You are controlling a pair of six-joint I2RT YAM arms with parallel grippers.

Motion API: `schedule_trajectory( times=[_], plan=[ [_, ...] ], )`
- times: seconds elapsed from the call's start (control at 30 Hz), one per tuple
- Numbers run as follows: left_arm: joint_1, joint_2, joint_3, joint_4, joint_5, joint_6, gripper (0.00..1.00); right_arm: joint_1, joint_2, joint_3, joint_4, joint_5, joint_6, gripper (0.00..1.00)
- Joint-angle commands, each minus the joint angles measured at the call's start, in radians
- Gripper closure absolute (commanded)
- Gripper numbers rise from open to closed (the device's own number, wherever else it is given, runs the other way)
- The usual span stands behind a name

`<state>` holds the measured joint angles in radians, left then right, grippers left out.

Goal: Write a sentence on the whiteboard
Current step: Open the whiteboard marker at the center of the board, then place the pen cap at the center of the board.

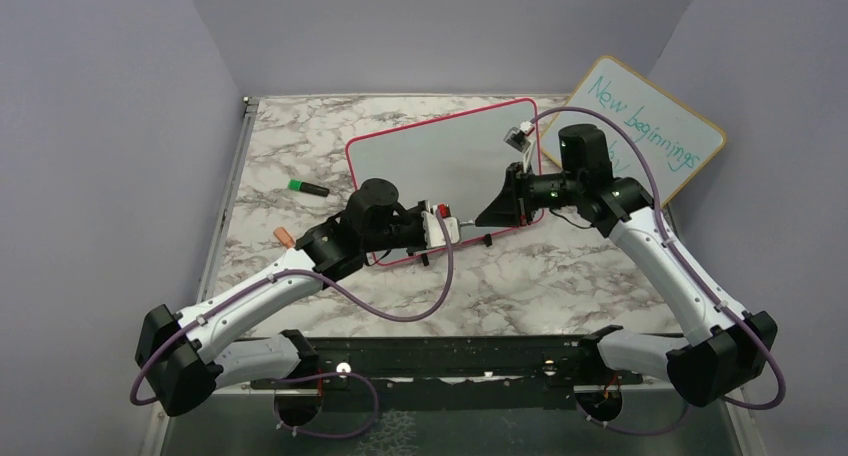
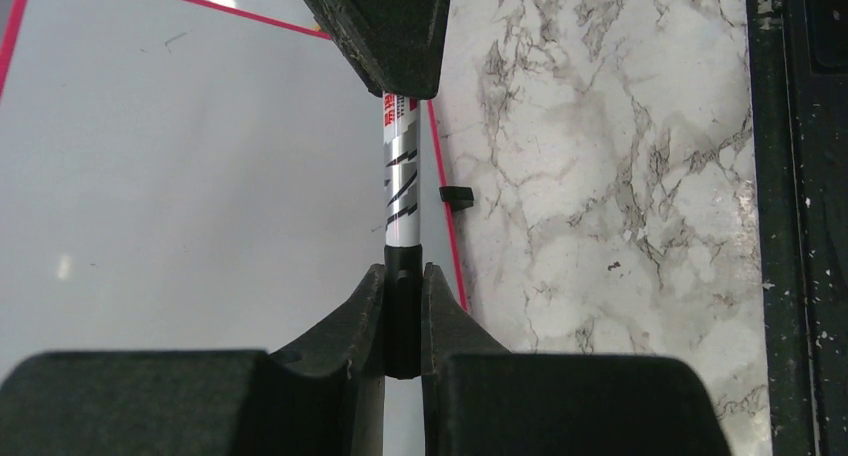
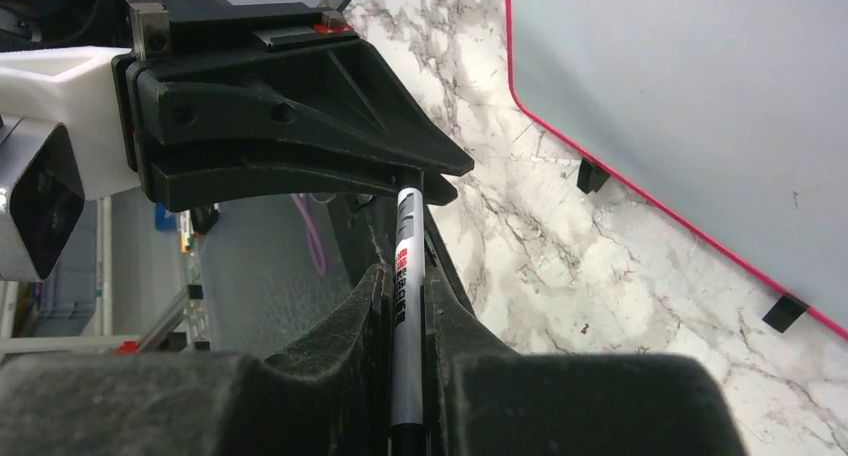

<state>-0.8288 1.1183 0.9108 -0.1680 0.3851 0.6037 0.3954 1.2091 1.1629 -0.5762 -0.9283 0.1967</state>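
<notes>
The whiteboard point(image 1: 440, 146), pink-red framed, lies flat on the marble table, also seen in the left wrist view point(image 2: 180, 176) and the right wrist view point(image 3: 700, 96). Its surface shows blank; the sentence is not in view. A silver-white marker point(image 2: 402, 176) with red and black print spans between both grippers above the middle of the board's near edge. My left gripper point(image 2: 403, 276) is shut on its black end. My right gripper point(image 3: 405, 276) is shut on its barrel point(image 3: 406, 236). From above, the left gripper point(image 1: 440, 228) and right gripper point(image 1: 495, 213) face each other tip to tip.
A wooden-framed board point(image 1: 640, 126) with teal writing leans at the back right. A green-capped marker point(image 1: 308, 188) and a small orange piece point(image 1: 285, 237) lie left of the whiteboard. Small black feet point(image 3: 592, 176) stick out along the whiteboard's edge. Grey walls close three sides.
</notes>
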Motion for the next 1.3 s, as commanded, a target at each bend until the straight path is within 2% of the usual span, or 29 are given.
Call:
schedule_trajectory(
  times=[0.0,0.3,0.53,0.67,0.87,1.03,1.27],
  plan=[
    [0.04,-0.033,-0.06,-0.084,-0.102,0.052,1.0,-0.029,-0.065,0.043,-0.106,0.019,-0.049,1.0],
    [0.04,-0.086,-0.126,-0.066,-0.088,0.047,1.0,-0.048,-0.132,0.048,-0.136,0.125,-0.082,1.0],
    [0.038,-0.144,-0.196,-0.018,-0.089,0.059,1.0,-0.051,-0.186,0.021,-0.121,0.127,-0.091,1.0],
    [0.037,-0.139,-0.186,-0.022,-0.069,0.026,1.0,-0.05,-0.236,0.012,-0.096,0.164,-0.096,1.0],
    [-0.002,-0.092,-0.172,-0.022,-0.052,-0.143,1.0,-0.051,-0.3,-0.011,-0.064,0.357,-0.097,0.99],
    [-0.106,-0.027,-0.173,-0.026,-0.164,-0.309,1.0,-0.051,-0.367,-0.04,-0.043,0.584,-0.102,1.0],
    [-0.194,0.084,-0.179,-0.001,-0.331,-0.607,1.0,-0.05,-0.491,-0.101,-0.004,0.771,-0.123,0.99]
  ],
)
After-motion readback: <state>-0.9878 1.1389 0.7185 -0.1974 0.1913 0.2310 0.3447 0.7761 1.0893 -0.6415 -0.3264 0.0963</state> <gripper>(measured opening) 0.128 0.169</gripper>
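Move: The left hand grips the marker's cap, the marker's middle some 4 cm to its right, level. From the right hand, which grips the barrel, the cap lies about 6 cm to the left, level. The whiteboard's middle is about 25 cm ahead of the right hand, 5 cm to its left and 20 cm lower; its nearer clip lies about 11 cm ahead and 5 cm to the right, equally low. The hands pull cap and marker apart, right hand about 10 cm right, left hand left, then back and down. ##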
